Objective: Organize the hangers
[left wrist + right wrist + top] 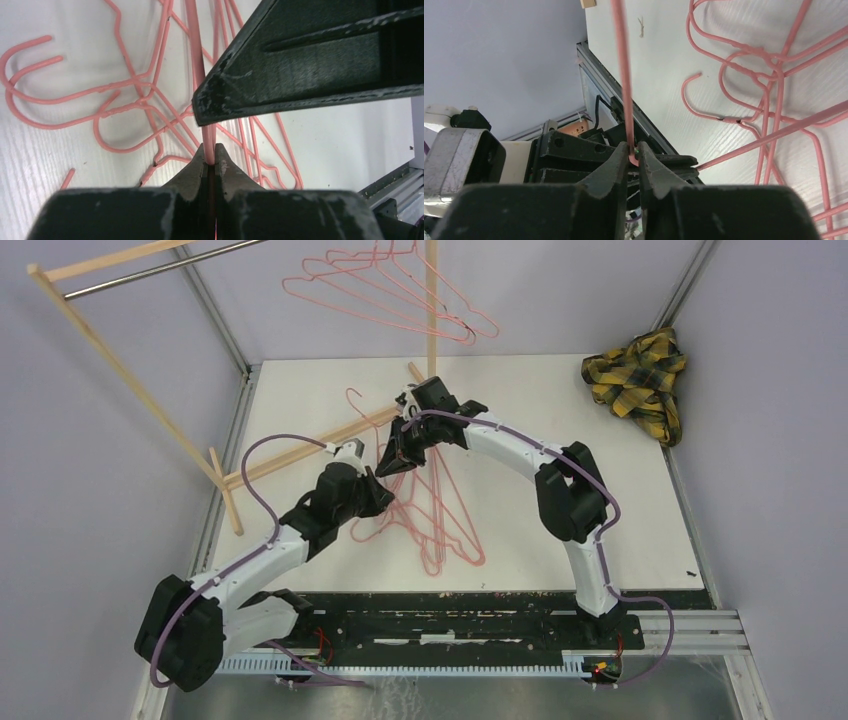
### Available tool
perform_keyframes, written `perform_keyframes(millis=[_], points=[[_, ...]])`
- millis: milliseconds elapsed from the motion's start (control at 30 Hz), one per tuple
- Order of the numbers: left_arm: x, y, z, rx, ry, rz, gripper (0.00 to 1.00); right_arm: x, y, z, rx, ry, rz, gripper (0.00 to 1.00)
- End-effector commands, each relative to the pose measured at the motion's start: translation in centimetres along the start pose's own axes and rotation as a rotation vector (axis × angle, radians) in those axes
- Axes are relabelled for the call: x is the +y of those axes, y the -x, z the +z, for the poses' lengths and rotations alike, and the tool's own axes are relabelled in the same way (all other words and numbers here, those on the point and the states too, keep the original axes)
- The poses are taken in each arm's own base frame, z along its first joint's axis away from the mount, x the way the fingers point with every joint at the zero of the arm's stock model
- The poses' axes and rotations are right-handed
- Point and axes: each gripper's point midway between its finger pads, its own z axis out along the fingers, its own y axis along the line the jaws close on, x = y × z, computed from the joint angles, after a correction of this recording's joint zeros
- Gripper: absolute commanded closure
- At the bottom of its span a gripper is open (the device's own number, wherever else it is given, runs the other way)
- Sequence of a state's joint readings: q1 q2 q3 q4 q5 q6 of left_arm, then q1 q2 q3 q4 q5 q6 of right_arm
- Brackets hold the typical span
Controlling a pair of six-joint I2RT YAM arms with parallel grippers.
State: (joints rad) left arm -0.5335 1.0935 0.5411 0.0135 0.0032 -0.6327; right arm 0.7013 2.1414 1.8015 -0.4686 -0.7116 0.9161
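One pink wire hanger (352, 403) is lifted just above the white table (560, 400), between my two grippers. My left gripper (385, 498) (210, 150) is shut on one wire of that hanger (196, 50). Close behind it, my right gripper (392, 462) (632, 149) has its jaws a narrow gap apart, with a bend of the same hanger (621, 60) lying between the tips. Several more hangers (445, 530) lie tangled on the table under and in front of both grippers. Several others (400, 290) hang at the back on the rack.
The wooden-framed rack (120, 370) with its metal bar (150, 270) stands across the back left; one foot (300, 455) runs over the table just behind the grippers. A yellow-black plaid cloth (640, 380) lies at the back right corner.
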Motion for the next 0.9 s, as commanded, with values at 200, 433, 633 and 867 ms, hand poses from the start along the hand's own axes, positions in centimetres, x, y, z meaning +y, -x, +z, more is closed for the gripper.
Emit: perform_keyframes(millis=[200,433,633,867], points=[[3.3,5.6,-6.9,-0.137,0.306,0.106,0.97,-1.4,0.3,-8.7,-0.111,-0.099,-0.07,0.24],[5.6,13.1,-13.5,-0.3,0.635,0.217,0.97,-4.1,-1.8,-12.7,-0.099,-0.272,-0.173,0.19],[4.5,19.2,-15.7,-0.454,0.759,0.269,0.97,-4.7,-2.2,-12.8,-0.079,-0.294,-0.189,0.18],[1.7,25.0,-14.8,-0.554,0.794,0.365,0.97,-4.9,-1.6,-12.1,-0.068,-0.284,-0.175,0.18]])
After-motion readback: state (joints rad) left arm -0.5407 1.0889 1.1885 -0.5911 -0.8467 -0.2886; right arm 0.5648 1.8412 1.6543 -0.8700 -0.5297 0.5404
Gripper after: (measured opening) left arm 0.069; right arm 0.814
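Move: Both hands are still on one pink hanger. The rack's rail, where the left hand is taking it, has its middle some 15 cm ahead, 14 cm left and roughly 40 cm above that hand; the wooden base beam lies beneath the rail, about 13 cm below the hand. The middle of the table hangers is level with the left hand, some 9 cm right and 13 cm below. Those hangers lie about 10 cm right, 8 cm back and 16 cm below the right hand. The right fingers open wide and let go of the hanger, and that hand draws off about 13 cm to the right, over the table hangers. The left keeps its pinch and carries the hanger up some 19 cm and left about 15 cm towards the rail, finishing slightly forward, while the wrist turns counter-clockwise about 30 degrees and its left side rises. ##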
